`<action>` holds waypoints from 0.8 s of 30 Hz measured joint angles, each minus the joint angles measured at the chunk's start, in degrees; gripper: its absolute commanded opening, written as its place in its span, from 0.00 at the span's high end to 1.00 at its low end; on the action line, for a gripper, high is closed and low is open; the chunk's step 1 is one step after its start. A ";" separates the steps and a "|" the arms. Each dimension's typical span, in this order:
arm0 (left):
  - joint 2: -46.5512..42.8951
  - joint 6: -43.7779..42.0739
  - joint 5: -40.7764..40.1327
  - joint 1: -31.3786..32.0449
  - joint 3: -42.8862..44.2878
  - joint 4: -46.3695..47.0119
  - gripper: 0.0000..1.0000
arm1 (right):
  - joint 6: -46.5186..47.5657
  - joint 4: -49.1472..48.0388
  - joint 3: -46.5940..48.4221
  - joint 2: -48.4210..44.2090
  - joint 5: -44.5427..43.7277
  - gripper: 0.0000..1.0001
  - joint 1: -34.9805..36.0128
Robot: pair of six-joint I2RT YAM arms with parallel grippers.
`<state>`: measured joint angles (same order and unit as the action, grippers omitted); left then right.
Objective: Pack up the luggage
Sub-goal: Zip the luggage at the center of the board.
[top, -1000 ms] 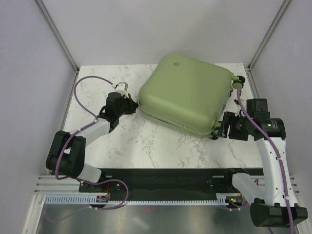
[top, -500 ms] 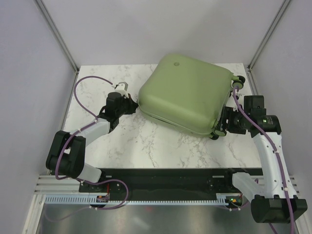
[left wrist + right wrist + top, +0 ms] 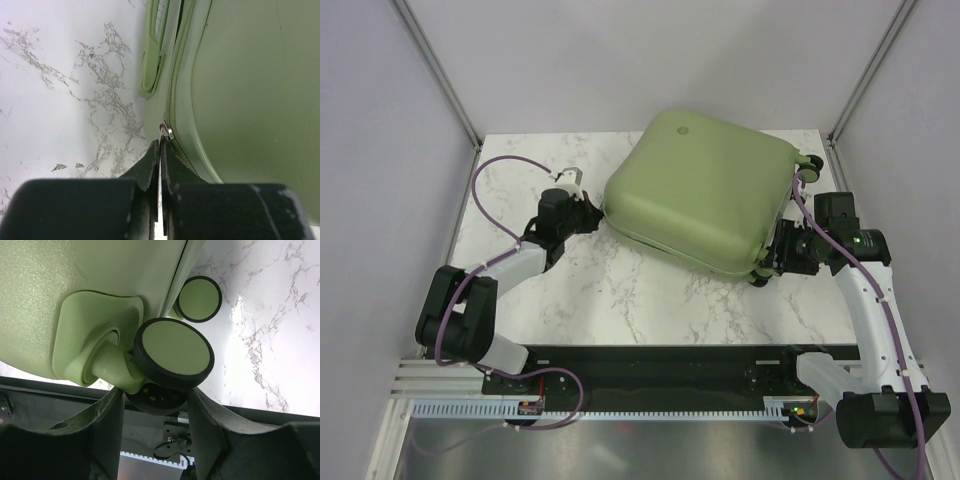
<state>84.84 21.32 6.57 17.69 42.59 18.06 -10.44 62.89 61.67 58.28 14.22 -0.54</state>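
Note:
The luggage [image 3: 695,190], a sage-green hard-shell suitcase, lies closed and flat on the marble table, turned at an angle. My left gripper [image 3: 588,212] is at its left edge, shut on the small metal zipper pull [image 3: 166,131]; the jaws [image 3: 160,145] are pressed together beside the zipper track. My right gripper [image 3: 770,262] is at the near right corner. Its fingers [image 3: 155,395] sit on either side of a black-and-green wheel [image 3: 172,352], touching it on both sides. A second wheel [image 3: 200,298] shows just beyond it.
A green side handle [image 3: 152,65] lies along the luggage's edge ahead of the left gripper. Another wheel [image 3: 808,165] sticks out at the far right corner, near the metal frame post [image 3: 840,130]. The black base strip [image 3: 660,365] runs along the near table edge.
The right arm has moved slightly toward the far side of the table at the luggage's near right corner, and its fingers have narrowed round the wheel. The left arm and the luggage have stayed put.

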 measured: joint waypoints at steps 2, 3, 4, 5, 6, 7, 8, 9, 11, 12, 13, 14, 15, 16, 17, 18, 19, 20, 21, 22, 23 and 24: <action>0.13 -0.02 -0.09 0.00 0.00 0.17 0.98 | -0.76 -0.07 0.00 0.33 -0.39 1.00 0.07; 0.31 0.00 -0.20 -0.07 0.02 0.42 0.98 | -1.22 -0.11 0.04 0.46 -0.66 1.00 0.13; 0.52 0.00 -0.24 -0.13 0.24 0.50 0.98 | -1.75 -0.07 0.13 0.55 -1.07 1.00 0.28; 0.76 0.00 -0.26 -0.20 0.50 0.48 0.98 | -2.23 0.07 0.33 0.57 -1.55 1.00 0.46; 1.18 0.00 -0.24 -0.26 0.96 0.48 0.98 | -2.73 0.35 0.70 0.68 -2.29 1.00 0.68; 1.68 0.02 -0.17 -0.35 1.49 0.44 0.98 | -3.19 0.46 1.05 0.76 -2.75 1.00 0.81; 2.21 0.00 -0.11 -0.35 2.14 0.24 0.98 | -3.67 0.52 1.42 0.96 -3.43 1.00 1.01; 2.82 0.00 -0.04 -0.35 2.82 0.09 0.98 | -4.13 0.55 1.79 1.18 -4.09 1.00 1.16; 4.17 0.00 0.22 -0.35 4.28 -0.13 0.98 | -5.01 0.48 2.25 1.55 -5.20 1.00 1.18; 4.98 0.00 0.44 -0.35 5.11 -0.26 0.98 | -5.46 0.37 2.40 1.66 -5.60 1.00 1.18; 5.60 0.00 0.59 -0.35 5.79 -0.33 0.98 | -5.90 0.28 2.56 1.79 -5.92 1.00 1.18; 6.43 -0.02 0.92 -0.42 6.67 -0.42 0.98 | -6.34 0.09 2.62 1.88 -6.29 1.00 1.18; 7.28 0.00 1.20 -0.48 7.50 -0.44 0.98 | -6.71 -0.07 2.69 1.97 -6.60 1.00 1.18; 8.09 0.00 1.49 -0.59 8.31 -0.42 0.98 | -7.04 -0.17 2.75 2.08 -6.80 1.00 1.20; 8.81 0.00 1.84 -0.68 9.14 -0.46 0.98 | -7.48 -0.33 2.80 2.16 -6.99 1.00 1.20; 9.51 0.00 2.21 -0.79 9.88 -0.48 0.98 | -7.80 -0.39 2.86 2.23 -7.10 1.00 1.20; 10.16 0.00 2.67 -0.90 10.60 -0.59 0.98 | -8.28 -0.44 2.95 2.29 -7.39 1.00 1.20; 10.75 0.00 3.10 -1.01 11.23 -0.61 0.98 | -8.66 -0.57 3.02 2.34 -7.78 1.00 1.27; 11.26 -0.02 3.45 -1.07 11.74 -0.57 0.98 | -8.96 -0.63 3.06 2.38 -8.11 1.00 1.33; 11.58 -0.02 3.85 -1.11 12.09 -0.52 0.98 | -9.46 -0.66 3.21 2.51 -8.66 1.00 1.42; 11.80 -0.02 4.17 -1.20 12.22 -0.46 0.98 | -9.81 -0.68 3.34 2.62 -9.11 1.00 1.46; 11.89 -0.02 4.57 -1.27 12.22 -0.33 0.98 | -10.16 -0.72 3.45 2.75 -9.60 1.00 1.49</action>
<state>96.73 21.30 11.14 16.43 54.81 17.74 -20.60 62.17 65.12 61.04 4.62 0.95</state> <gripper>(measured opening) 0.023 0.535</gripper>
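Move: The zip pull is already in the left fingertips, at the luggage's near left corner. From there the luggage's middle is about 22 cm right and 3 ahead, and its side handle roughly 9 ahead, 4 right and a little lower. The right hand already holds the near wheel, with the zip pull some 36 cm left, 12 ahead and 6 below. The luggage's middle is about 14 left, 15 ahead of that hand. Left pulls the pinched zip pull about 5 cm forward, slightly right; right keeps the wheel, easing forward-right, turning clockwise. ##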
